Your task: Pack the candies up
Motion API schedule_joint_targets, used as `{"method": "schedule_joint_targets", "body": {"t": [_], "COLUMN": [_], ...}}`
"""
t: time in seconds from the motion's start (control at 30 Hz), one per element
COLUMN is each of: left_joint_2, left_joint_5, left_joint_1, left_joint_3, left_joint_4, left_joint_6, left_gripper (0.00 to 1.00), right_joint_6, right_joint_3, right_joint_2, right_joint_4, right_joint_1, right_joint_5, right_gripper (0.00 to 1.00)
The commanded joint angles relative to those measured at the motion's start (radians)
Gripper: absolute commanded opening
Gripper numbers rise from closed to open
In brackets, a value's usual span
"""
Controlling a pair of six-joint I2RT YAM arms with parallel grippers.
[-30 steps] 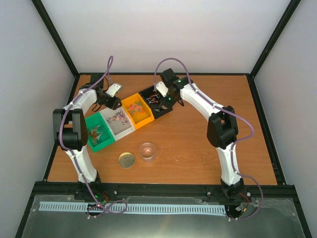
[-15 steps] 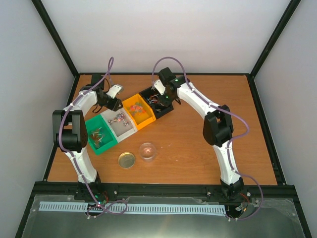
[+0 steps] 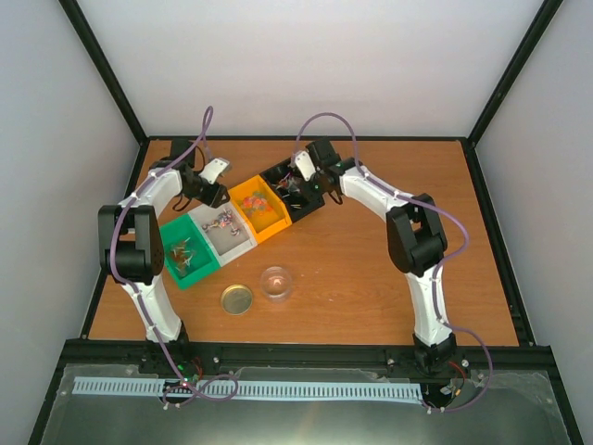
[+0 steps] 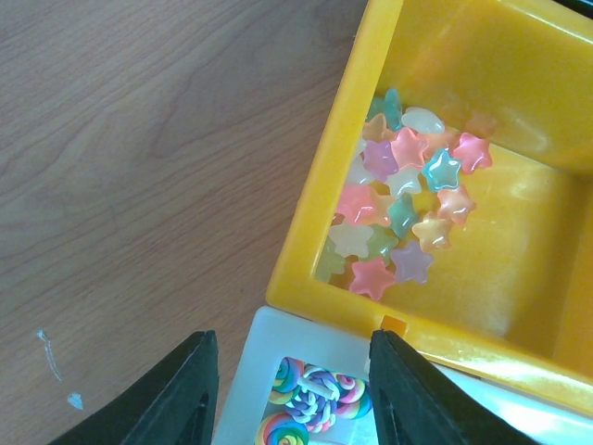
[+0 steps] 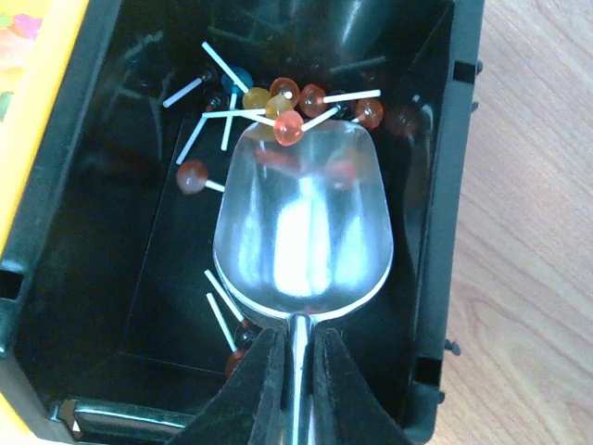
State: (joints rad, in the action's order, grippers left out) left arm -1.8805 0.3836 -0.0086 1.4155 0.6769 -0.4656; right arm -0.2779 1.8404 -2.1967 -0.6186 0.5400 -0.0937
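The candies lie sorted in four bins: small red and orange lollipops (image 5: 278, 107) in the black bin (image 5: 435, 185), pastel star candies (image 4: 408, 199) in the yellow bin (image 4: 324, 213), swirl lollipops (image 4: 315, 403) in the white bin (image 4: 269, 334), and more in the green bin (image 3: 185, 250). My right gripper (image 5: 296, 348) is shut on the handle of the shiny metal scoop (image 5: 304, 232). The scoop sits low inside the black bin with its front lip against the lollipop pile. My left gripper (image 4: 292, 348) is open and empty, above the corner where the white and yellow bins meet.
The bins form a diagonal row at the back left of the wooden table: green, white (image 3: 222, 227), yellow (image 3: 259, 206), black (image 3: 292, 190). A round gold lid (image 3: 237, 298) and a clear round jar (image 3: 276, 281) stand in front of them.
My right wrist has shifted slightly down and to the right over the black bin, with the scoop still in it. The left arm has not moved.
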Motion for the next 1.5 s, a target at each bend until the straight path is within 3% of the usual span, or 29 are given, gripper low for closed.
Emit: {"method": "schedule_joint_targets", "body": {"t": [0.0, 0.4, 0.53, 0.83, 1.2, 1.47], "left_joint_2": [-0.030, -0.031, -0.029, -0.008, -0.010, -0.014], "left_joint_5": [0.015, 0.012, 0.013, 0.032, 0.055, 0.047], "left_joint_1": [-0.010, -0.009, -0.007, -0.005, -0.006, -0.006], "left_joint_3": [0.039, 0.062, 0.077, 0.134, 0.197, 0.228], "left_joint_4": [0.094, 0.122, 0.135, 0.175, 0.231, 0.263], "left_joint_6": [-0.043, -0.052, -0.043, -0.027, -0.021, -0.031], "left_gripper": [0.48, 0.50, 0.54, 0.70, 0.72, 0.72], "right_joint_6": [0.039, 0.066, 0.097, 0.213, 0.200, 0.117], "right_joint_3": [-0.189, -0.685, -0.766, -0.803, -0.869, -0.780], "right_joint_2": [0.019, 0.224, 0.243, 0.249, 0.299, 0.346], "right_joint_4": [0.127, 0.772, 0.928, 1.033, 1.110, 0.768], "right_joint_1": [-0.012, -0.014, -0.022, -0.060, -0.061, -0.072], "right_joint_5": [-0.018, -0.058, -0.079, -0.174, -0.164, -0.157], "right_gripper": [0.03, 0.03, 0.03, 0.03, 0.03, 0.03]}}
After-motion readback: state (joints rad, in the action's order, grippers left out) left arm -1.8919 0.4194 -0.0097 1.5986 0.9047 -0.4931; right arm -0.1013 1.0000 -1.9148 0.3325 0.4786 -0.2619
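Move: My right hand, already gripping the scoop, is over the near half of the black compartment. The lollipops at the scoop's lip lie about 5 cm ahead, 6 cm left and 7 cm below; the yellow compartment's middle is about 4 cm back and 14 cm left. My left hand is empty above the white compartment's far end, whose middle lies roughly 9 cm back; from it the lollipops are some 17 cm right and 4 cm ahead. Keeping my grip on the scoop, I tip my right wrist some 25 degrees flatter, so the fingers point more level, forward and left, while the hand sinks about 3 cm, then draws back about 4 cm and right 3 towards the near wall. Meanwhile my left hand eases back a centimetre, opens wider and rises about 4 cm above the white compartment. ##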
